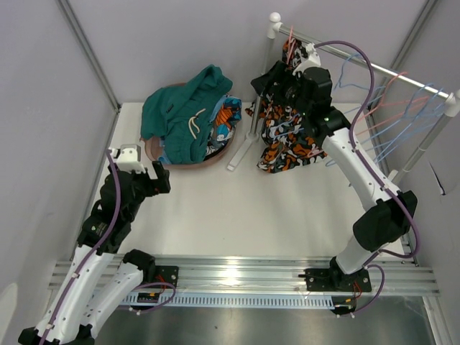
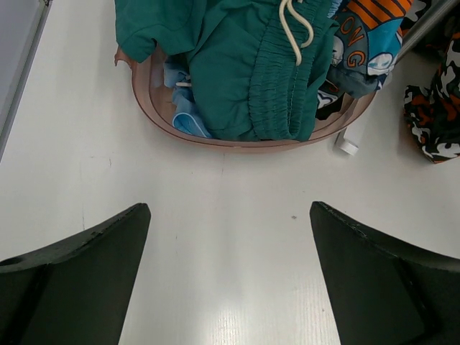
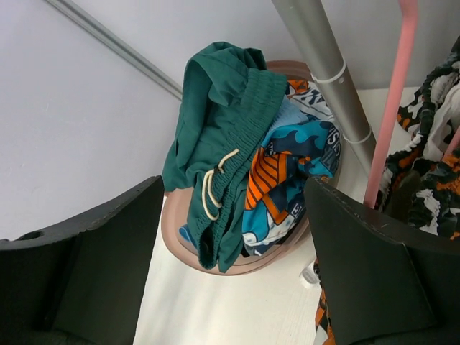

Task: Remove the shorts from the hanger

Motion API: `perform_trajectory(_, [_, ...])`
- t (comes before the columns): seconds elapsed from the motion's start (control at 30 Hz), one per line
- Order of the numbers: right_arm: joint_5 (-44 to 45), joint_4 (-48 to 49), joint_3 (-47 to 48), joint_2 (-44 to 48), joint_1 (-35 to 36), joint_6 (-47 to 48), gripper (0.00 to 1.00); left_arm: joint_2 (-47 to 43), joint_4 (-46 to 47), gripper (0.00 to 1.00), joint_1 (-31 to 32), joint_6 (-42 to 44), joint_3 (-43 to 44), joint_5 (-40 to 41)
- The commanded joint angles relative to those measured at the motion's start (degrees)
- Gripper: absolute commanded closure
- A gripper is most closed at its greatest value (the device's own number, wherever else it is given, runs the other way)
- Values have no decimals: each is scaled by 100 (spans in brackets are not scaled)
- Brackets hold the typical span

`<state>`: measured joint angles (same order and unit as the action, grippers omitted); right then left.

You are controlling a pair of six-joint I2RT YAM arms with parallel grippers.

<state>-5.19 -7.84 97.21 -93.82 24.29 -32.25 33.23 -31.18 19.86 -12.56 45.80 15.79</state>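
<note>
The orange-black-white camouflage shorts (image 1: pixel 287 136) hang from a pink hanger (image 3: pixel 388 108) on the rack rail (image 1: pixel 374 68); they also show at the right edge of the right wrist view (image 3: pixel 431 172). My right gripper (image 1: pixel 272 85) is open and empty beside the top of those shorts, its right finger close to the hanger. The teal green shorts (image 1: pixel 183 108), the orange/blue patterned shorts (image 1: pixel 228 115) and the light blue shorts (image 2: pixel 183 115) lie in a pink-brown basket (image 1: pixel 215 159). The black shorts are hidden. My left gripper (image 1: pixel 157 180) is open and empty over the bare table, in front of the basket (image 2: pixel 237 142).
The rack's white leg (image 1: pixel 243 147) stands between the basket and the hanging shorts, and its grey pole (image 3: pixel 323 65) shows close in the right wrist view. Several empty blue and pink hangers (image 1: pixel 402 108) hang on the rail's right part. Enclosure walls close the left, back and right.
</note>
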Motion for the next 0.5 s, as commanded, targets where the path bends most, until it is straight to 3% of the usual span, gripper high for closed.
perform_trajectory(0.0, [176,256,44,512,110,227,14,-1,270,1,18,-19,-27,-59])
perform_trajectory(0.2, [1291,-226,428,848,716,1114,11,78,253,1,18,-19,-27,-24])
perform_trajectory(0.47, [2592,-1088,685,716,831,1625,12,34,253,1,18,-10,-19,3])
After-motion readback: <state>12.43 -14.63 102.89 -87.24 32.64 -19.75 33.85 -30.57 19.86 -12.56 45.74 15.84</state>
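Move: The orange-and-black shorts hang beside the right hand, their middle about 8 cm to its right, 3 cm back and roughly 15 cm lower. Their pink hanger is some 5 cm right, 2 cm ahead and a little above. The rack's left post stands about 8 cm straight ahead, and the filled basket lies around 21 cm left, level with the hand in reach and 33 cm below. From the left hand the shorts are some 18 cm ahead, 35 cm right, at about its own height. Beside the hanging shorts and their pink hanger, the right hand backs away from the rack's left post, rising about 7 cm while drawing back some 5 cm, then eases slightly right at the end. Its fingers tip up and swing clockwise, roughly 10 degrees each, the left side dipping too, and stay wide open; contact with the hanger or cloth can't be made out. ##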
